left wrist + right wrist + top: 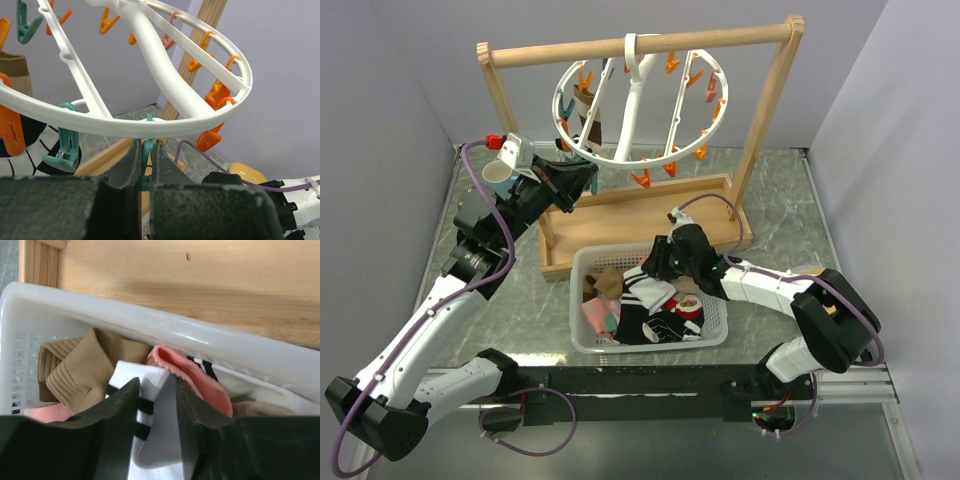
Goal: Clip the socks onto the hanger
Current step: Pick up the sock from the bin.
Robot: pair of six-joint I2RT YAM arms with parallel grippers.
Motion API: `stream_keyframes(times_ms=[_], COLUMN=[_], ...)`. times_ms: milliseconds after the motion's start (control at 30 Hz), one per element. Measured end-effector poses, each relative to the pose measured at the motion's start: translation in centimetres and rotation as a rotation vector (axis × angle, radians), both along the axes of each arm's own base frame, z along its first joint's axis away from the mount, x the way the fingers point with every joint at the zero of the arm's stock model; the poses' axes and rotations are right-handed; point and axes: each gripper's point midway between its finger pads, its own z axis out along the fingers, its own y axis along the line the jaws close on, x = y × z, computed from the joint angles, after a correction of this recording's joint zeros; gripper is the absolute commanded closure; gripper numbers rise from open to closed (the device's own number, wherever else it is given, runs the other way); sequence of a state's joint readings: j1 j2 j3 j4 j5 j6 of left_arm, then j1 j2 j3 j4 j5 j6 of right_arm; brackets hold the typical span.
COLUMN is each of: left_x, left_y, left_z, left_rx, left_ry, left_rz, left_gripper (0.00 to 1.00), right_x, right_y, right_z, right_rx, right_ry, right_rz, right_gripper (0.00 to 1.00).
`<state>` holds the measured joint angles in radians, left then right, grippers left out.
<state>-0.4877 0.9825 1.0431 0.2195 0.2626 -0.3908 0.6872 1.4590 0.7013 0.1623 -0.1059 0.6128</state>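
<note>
The hanger [620, 158], a white ring with orange and teal pegs, hangs from the wooden frame's crossbar. My left gripper [582, 182] reaches up under the ring's [150, 125] near edge and is shut on a teal peg [148, 156]. A brown-cuffed sock [588, 122] hangs clipped at the ring's left. The other socks [655, 305] lie piled in the white basket [650, 347]. My right gripper [655, 265] is down in that basket. Its jaws [156, 382] stand open astride the cuff of a white sock with black stripes [160, 440], between a brown sock [85, 370] and a pink one [200, 380].
The wooden frame's base tray [640, 215] sits just behind the basket, and its board [200, 280] fills the top of the right wrist view. Its uprights stand left and right of the ring. Grey walls enclose the table on both sides.
</note>
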Motion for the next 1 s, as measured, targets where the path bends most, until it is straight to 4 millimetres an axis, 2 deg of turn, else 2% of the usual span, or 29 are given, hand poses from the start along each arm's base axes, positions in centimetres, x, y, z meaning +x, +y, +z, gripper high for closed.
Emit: stream_keyframes(times_ms=[133,233,367,433,567,633,733,900,1000], left_x=[0.0,0.0,0.0,0.0,0.0,0.0,0.0,0.1,0.1], left_y=[0.0,0.0,0.0,0.0,0.0,0.0,0.0,0.0,-0.1], left_z=[0.0,0.0,0.0,0.0,0.0,0.0,0.0,-0.1,0.0], left_rx=[0.001,0.001,0.002,0.003,0.002,0.001,-0.004,-0.016,-0.024], left_ry=[0.0,-0.001,-0.002,-0.002,-0.002,-0.001,0.004,0.022,0.039], left_rz=[-0.001,-0.001,0.0,0.0,0.0,0.0,0.0,-0.006,-0.01], left_gripper=[0.99,0.99,0.99,0.99,0.99,0.99,0.99,0.99,0.99], right_x=[0.1,0.2,-0.1,-0.6,-1.6,-2.7,-4.5,-5.9,-5.6], right_y=[0.2,0.4,0.2,0.1,0.3,1.0,2.1,3.7,3.9], right_z=[0.1,0.4,1.3,2.5,6.3,8.9,11.7,14.5,16.4], right_rx=[0.011,0.023,0.043,0.061,0.095,0.107,0.088,-0.01,-0.1], right_ry=[-0.003,-0.01,-0.054,-0.103,-0.242,-0.34,-0.465,-0.625,-0.738], right_rz=[0.002,0.005,0.023,0.047,0.108,0.155,0.216,0.254,0.228], right_gripper=[0.86,0.94,0.98,1.0,1.0,1.0,1.0,1.0,1.0])
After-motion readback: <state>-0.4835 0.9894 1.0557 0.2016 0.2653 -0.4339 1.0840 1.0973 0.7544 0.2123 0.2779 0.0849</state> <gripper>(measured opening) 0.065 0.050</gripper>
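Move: The white sock with black stripes lies right at the half-open right gripper, its upper fold between the fingers, its middle roughly 3 cm back, 1 cm left and 2 cm below. A brown sock is about 9 cm left and 2 cm back, a pink one some 3 cm ahead and straight in front, the red sock about 8 cm back and 8 cm right. From the left gripper, the striped sock lies about 4 cm back, 12 cm right and some 37 cm below. Shut the right gripper on the fold of the striped white sock, pinching the cloth between the fingertips, then lift with growing speed about 16 cm up out of the bin, drawing some 6 cm back and a little left. Tip the fingers up by roughly 45 degrees on the way, so that they end about level, and keep the pinch. ##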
